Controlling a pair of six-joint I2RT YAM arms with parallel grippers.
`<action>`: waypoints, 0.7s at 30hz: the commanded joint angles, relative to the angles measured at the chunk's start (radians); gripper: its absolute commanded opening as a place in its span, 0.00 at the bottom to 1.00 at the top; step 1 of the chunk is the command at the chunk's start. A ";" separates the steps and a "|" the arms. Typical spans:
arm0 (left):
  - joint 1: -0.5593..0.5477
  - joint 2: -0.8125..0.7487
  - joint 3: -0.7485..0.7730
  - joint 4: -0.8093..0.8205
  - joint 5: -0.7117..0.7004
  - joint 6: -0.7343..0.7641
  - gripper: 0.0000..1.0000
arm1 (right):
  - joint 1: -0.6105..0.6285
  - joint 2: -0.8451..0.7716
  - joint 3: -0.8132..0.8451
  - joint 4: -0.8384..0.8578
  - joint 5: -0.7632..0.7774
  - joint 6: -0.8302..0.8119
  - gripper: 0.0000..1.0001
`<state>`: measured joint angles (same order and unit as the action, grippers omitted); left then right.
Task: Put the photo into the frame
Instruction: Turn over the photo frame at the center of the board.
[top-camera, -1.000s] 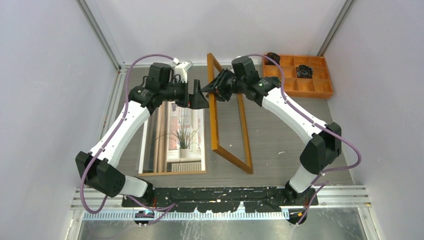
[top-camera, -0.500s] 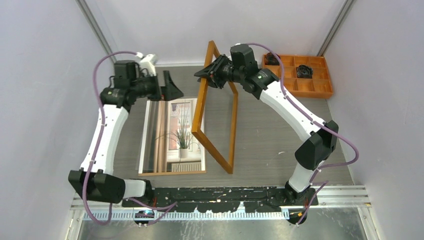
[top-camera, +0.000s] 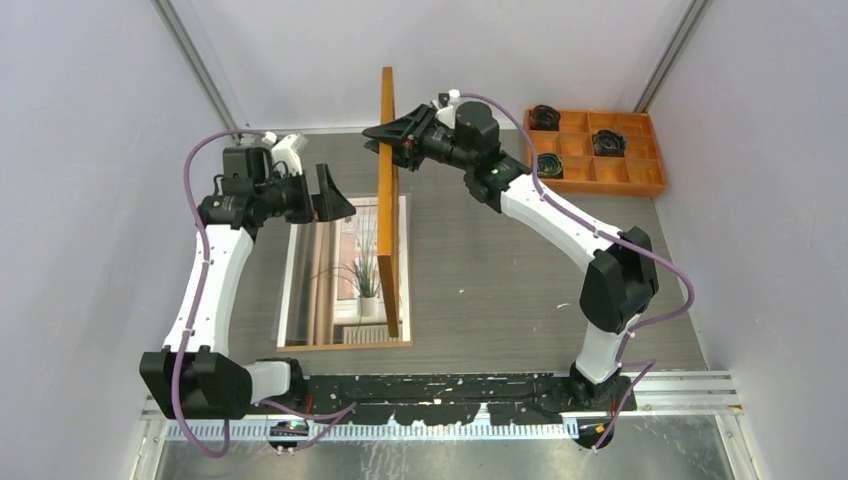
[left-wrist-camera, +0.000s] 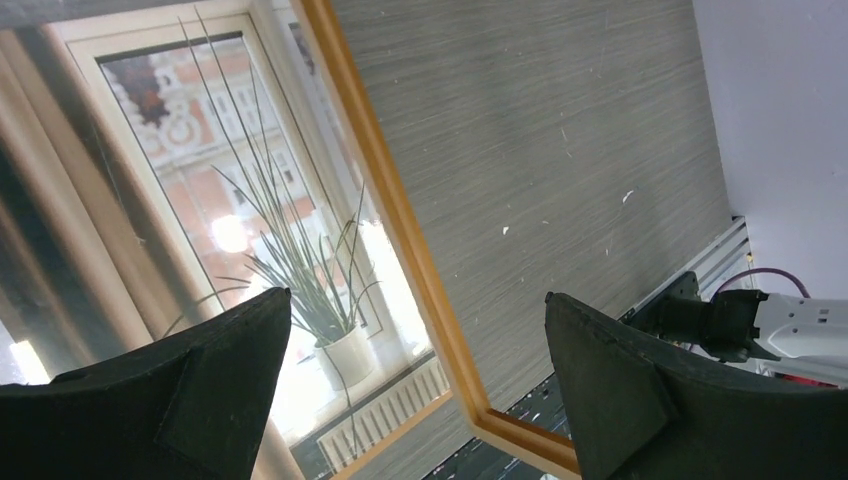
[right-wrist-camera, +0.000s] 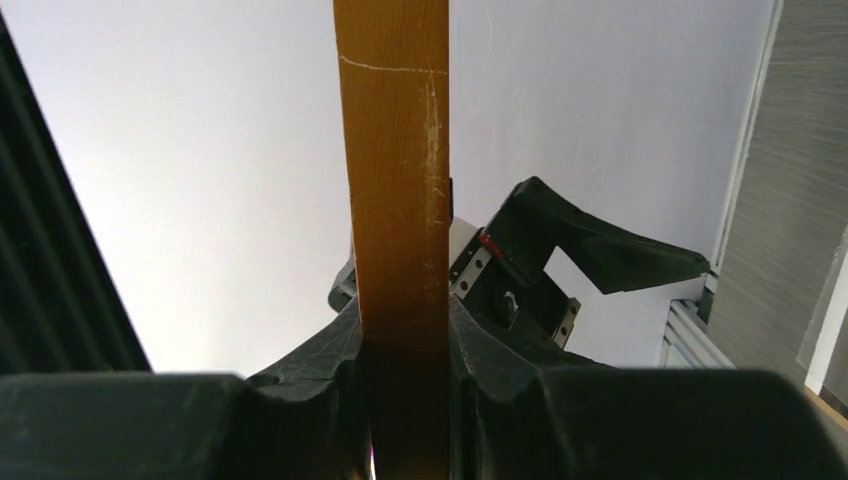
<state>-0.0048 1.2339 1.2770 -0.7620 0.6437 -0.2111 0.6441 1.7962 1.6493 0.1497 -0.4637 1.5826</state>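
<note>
The photo (top-camera: 345, 265), a potted spiky plant at a window, lies flat on the table left of centre; the left wrist view shows the photo (left-wrist-camera: 240, 220) close up. The orange-brown frame (top-camera: 390, 200) stands on edge, almost vertical, its lower corner down at the photo's right side. My right gripper (top-camera: 387, 133) is shut on the frame's upper rail; in the right wrist view the rail (right-wrist-camera: 395, 150) runs straight up between the pads of that gripper (right-wrist-camera: 402, 335). My left gripper (top-camera: 335, 195) hangs open just left of the frame, holding nothing; its fingers (left-wrist-camera: 210, 390) are clear of the frame.
An orange compartment tray (top-camera: 640, 175) with dark small items sits at the back right. A brown board edge (top-camera: 345, 347) shows under the photo's near side. Grey walls close in on both sides and behind.
My right gripper has swung the frame up and to the left, from leaning on the table to standing on edge over the photo's right side. My left gripper drew back leftward, wide open.
</note>
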 joint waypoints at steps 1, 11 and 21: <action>-0.029 0.013 -0.040 0.083 0.000 -0.015 1.00 | -0.031 -0.038 -0.109 0.389 -0.088 0.160 0.07; -0.274 0.137 -0.103 0.159 -0.244 0.027 1.00 | -0.100 -0.047 -0.344 0.699 -0.171 0.285 0.12; -0.328 0.321 -0.089 0.174 -0.391 0.122 1.00 | -0.207 -0.194 -0.512 0.332 -0.296 -0.020 0.36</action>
<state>-0.3298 1.5219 1.1679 -0.6170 0.3321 -0.1543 0.4824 1.7069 1.1702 0.7235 -0.6872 1.7317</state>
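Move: The left hand's target is the upright photo frame's lower rail, its middle about 9 cm to the right, 6 cm back and 17 cm below. The photo lies roughly 6 cm back and 25 cm below that hand, only 1 cm to its left. From the right hand, gripping the upper rail, the bare middle of the board is some 11 cm right, 9 cm back and 38 cm down; the photo is about 10 cm left, 12 cm back, 38 cm down. Still pinching the frame's upper rail, the right hand carries it about 7 cm to the right and 5 cm down towards the bare board, rolling its top over to the right by around 10 degrees; the squeeze eases at the very end. The wide-open left hand sinks some 14 cm and goes 6 cm right towards the lower rail, wrist turning about 20 degrees. ##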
